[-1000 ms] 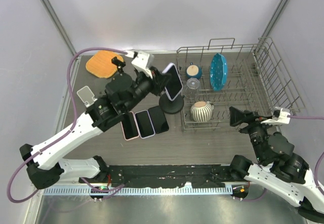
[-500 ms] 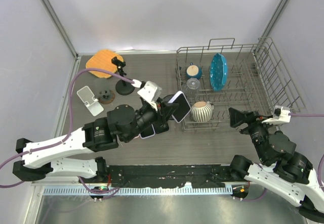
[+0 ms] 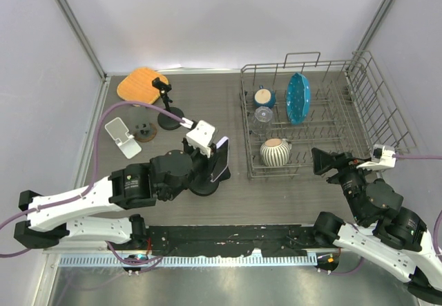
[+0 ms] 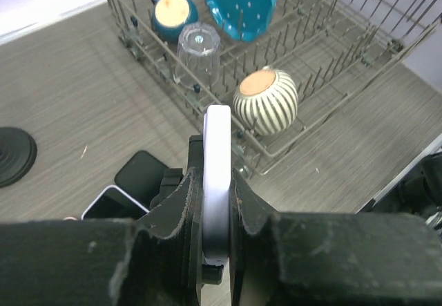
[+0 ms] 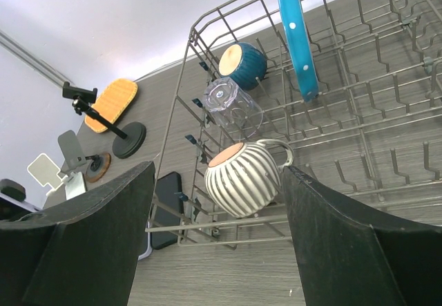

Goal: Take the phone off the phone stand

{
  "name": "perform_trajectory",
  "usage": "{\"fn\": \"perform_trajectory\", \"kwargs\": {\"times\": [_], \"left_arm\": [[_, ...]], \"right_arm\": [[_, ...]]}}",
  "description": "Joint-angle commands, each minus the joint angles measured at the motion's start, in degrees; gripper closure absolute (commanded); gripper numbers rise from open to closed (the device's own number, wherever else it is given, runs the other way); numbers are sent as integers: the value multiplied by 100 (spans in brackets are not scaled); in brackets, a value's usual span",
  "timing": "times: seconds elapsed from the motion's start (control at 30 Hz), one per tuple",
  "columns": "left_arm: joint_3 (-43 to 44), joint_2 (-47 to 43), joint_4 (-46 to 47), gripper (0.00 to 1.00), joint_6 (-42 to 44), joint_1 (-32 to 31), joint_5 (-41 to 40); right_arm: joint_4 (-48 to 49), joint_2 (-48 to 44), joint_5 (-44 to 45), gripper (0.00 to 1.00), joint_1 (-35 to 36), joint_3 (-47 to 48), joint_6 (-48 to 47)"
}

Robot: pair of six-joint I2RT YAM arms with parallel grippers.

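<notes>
A white-edged phone (image 3: 221,158) is pinched edge-on between the fingers of my left gripper (image 3: 219,162), above the table to the left of the dish rack. In the left wrist view the phone (image 4: 217,133) stands upright between the two black fingers (image 4: 173,202), which are shut on it. The black cradle of the phone stand (image 4: 195,155) still sits against the phone's back and lower edge. The stand's round black base (image 3: 206,186) shows under the gripper. My right gripper (image 3: 320,159) is open and empty at the right, facing the rack (image 5: 217,182).
A wire dish rack (image 3: 359,112) holds a striped mug (image 3: 274,152), a teal cup (image 3: 263,98), a glass (image 3: 263,115) and a blue plate (image 3: 298,97). Other phones (image 4: 138,175) lie flat beside the gripper. A second black stand (image 3: 168,117), a white stand (image 3: 121,135) and an orange pad (image 3: 140,86) are at back left.
My left gripper has carried the phone, with the black stand still on it, from beside the rack toward the near side and turned it edge-on. The right arm has not moved.
</notes>
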Motion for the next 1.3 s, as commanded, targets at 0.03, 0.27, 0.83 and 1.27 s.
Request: {"fn": "perform_trajectory", "kwargs": {"times": [0.03, 0.27, 0.83, 1.27], "left_arm": [[-66, -221, 612, 100, -405, -79, 132], [-462, 51, 1025, 100, -871, -290, 607], [-1771, 236, 3379, 100, -977, -360, 1], [-2159, 95, 3777, 99, -1091, -360, -350]], "right_arm": [[115, 175, 29, 21, 35, 124, 64], [158, 378, -50, 21, 35, 97, 99], [317, 545, -305, 21, 35, 44, 38], [422, 791, -542, 21, 35, 124, -76]]}}
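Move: The left hand holds the upright phone stand, with its phone, over the table front. It is taken towards a bare patch about 8 cm to that hand's right, 2 cm back and some 28 cm below. A loose black phone lies straight ahead about 14 cm and equally low; the striped mug in the rack is roughly 16 cm ahead, 21 cm right and 22 cm below. From the open right hand, the stand's phone is some 36 cm left, 3 cm ahead and 3 cm above; the mug is about 18 cm left, 15 cm ahead and 17 cm below. Still pinching the stand by its head behind the phone, the left hand carries it down about 8.5 cm and some 5 cm right, first drawing back slightly and later easing forward again, towards the right gripper. It dips its fingertips early, then partly levels and rolls left side down about 10 degrees. The right hand, open and empty, drifts about 3 cm left towards the phone. ##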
